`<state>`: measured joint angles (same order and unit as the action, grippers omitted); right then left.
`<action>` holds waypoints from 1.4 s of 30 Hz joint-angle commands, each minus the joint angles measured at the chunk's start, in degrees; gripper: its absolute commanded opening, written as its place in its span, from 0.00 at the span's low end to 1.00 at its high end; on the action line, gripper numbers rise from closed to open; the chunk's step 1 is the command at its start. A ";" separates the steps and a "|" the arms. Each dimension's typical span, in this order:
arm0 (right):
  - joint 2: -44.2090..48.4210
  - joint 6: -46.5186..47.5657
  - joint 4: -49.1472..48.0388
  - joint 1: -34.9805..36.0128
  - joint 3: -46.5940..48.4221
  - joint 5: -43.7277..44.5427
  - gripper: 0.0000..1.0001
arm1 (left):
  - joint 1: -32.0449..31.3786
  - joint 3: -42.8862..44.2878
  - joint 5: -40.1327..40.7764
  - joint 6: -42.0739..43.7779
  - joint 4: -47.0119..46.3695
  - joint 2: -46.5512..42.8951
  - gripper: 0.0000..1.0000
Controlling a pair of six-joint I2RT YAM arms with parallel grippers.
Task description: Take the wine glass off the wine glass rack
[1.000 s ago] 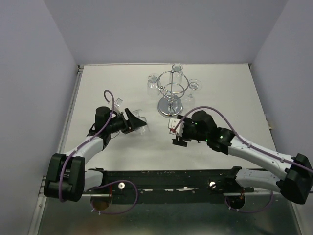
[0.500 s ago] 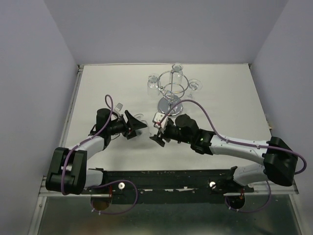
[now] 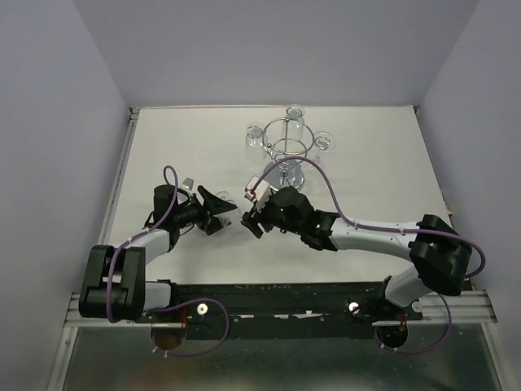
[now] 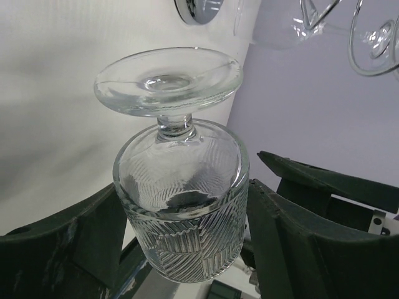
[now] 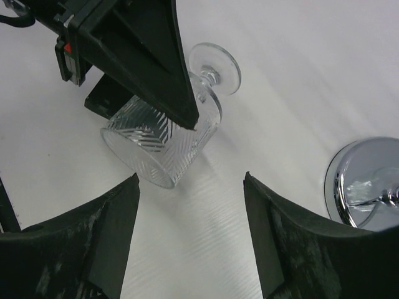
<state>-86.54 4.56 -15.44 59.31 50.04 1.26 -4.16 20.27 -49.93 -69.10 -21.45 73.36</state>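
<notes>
A clear wine glass [image 4: 181, 205] with a ribbed bowl, short stem and round foot lies tilted between my left gripper's fingers [image 4: 299, 243], foot pointing away. My left gripper [image 3: 218, 208] is shut on its bowl, off the rack and left of it. In the right wrist view the wine glass [image 5: 162, 143] hangs just above the table under a left finger [image 5: 143, 50]. My right gripper [image 5: 190, 230] stands open and empty, just right of the glass's rim; from above it [image 3: 251, 218] faces the left gripper. The chrome wine glass rack [image 3: 286, 138] stands behind.
Three more glasses hang on the rack [image 3: 255, 134], [image 3: 295, 114], [image 3: 324, 142]. Its mirrored base [image 5: 365, 187] sits close behind my right gripper. The right arm [image 3: 366, 236] stretches across the table's middle. Walls close the table at back and sides.
My right arm has swung left across the table until its gripper faces the held glass, its jaws narrowing slightly. The left gripper has stayed in about the same place with the glass.
</notes>
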 commanded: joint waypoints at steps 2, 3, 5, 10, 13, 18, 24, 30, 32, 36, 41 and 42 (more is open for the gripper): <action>-2.84 2.29 -3.62 0.90 0.76 3.22 0.75 | 3.64 0.82 -1.30 -6.39 -5.52 3.80 0.31; -3.36 2.56 -4.15 0.98 0.93 3.57 0.74 | 3.64 1.17 -1.92 -7.27 -6.14 4.41 0.31; -5.03 2.82 -5.29 0.98 2.07 4.01 0.73 | 3.64 1.79 -2.10 -8.41 -5.88 5.12 0.31; -9.25 1.77 -6.18 0.90 6.55 5.25 0.70 | 3.64 1.70 -1.92 -8.77 -4.39 4.86 0.28; -11.89 0.90 -5.65 0.90 8.93 6.74 0.68 | 3.64 1.79 -1.31 -10.09 -1.85 4.25 0.26; -15.14 -1.21 -4.60 0.90 11.48 7.01 0.66 | 3.64 2.05 -0.96 -12.63 -0.26 4.42 0.26; -17.78 -0.87 -4.51 1.07 13.76 6.83 0.61 | 3.64 2.75 -1.48 -16.24 0.00 5.56 0.24; -19.45 1.24 -4.33 1.16 15.09 7.53 0.47 | 3.64 2.93 -1.13 -16.59 3.08 5.30 0.20; -19.28 1.68 -4.16 1.16 15.00 7.62 0.39 | 3.64 2.76 -1.13 -16.68 4.13 5.21 0.33; -18.40 2.12 -5.30 1.07 13.33 6.48 0.24 | 3.72 2.49 -0.96 -16.77 8.52 4.60 0.90; -18.49 1.77 -6.00 1.16 13.24 5.95 0.09 | 6.18 1.79 -0.08 -14.49 14.24 3.54 0.99; -18.75 1.68 -6.00 1.07 13.67 6.04 0.07 | 6.36 1.88 -0.25 -14.57 13.64 3.45 0.99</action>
<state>-104.92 7.38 -17.39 60.29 62.89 6.92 0.75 22.06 -49.32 -84.42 -12.43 78.35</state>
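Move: The wine glass, already off the rack, is held by its bowl between the left fingers, its middle about 1 cm ahead and 1 cm right of the left hand point. The right gripper waits open about 8 cm to that hand's right, 1 cm back and 2 cm higher. From the right hand, the glass is about 7 cm left, 2 cm ahead and 2 cm below; the rack base is some 17 cm ahead, 9 cm right and 12 cm below. The right hand reaches about 5 cm left, 4 cm forward and 4 cm down to the mouth of the glass, narrowing as it goes and then closing nearly shut to pinch the rim wall, one finger inside the bowl and one outside. Meanwhile the left hand eases a couple of centimetres left and down and rolls some 25 degrees, forward side dipping, to turn the mouth towards the right gripper, and only once the right fingers are closing do its own fingers open wide around the bowl. ##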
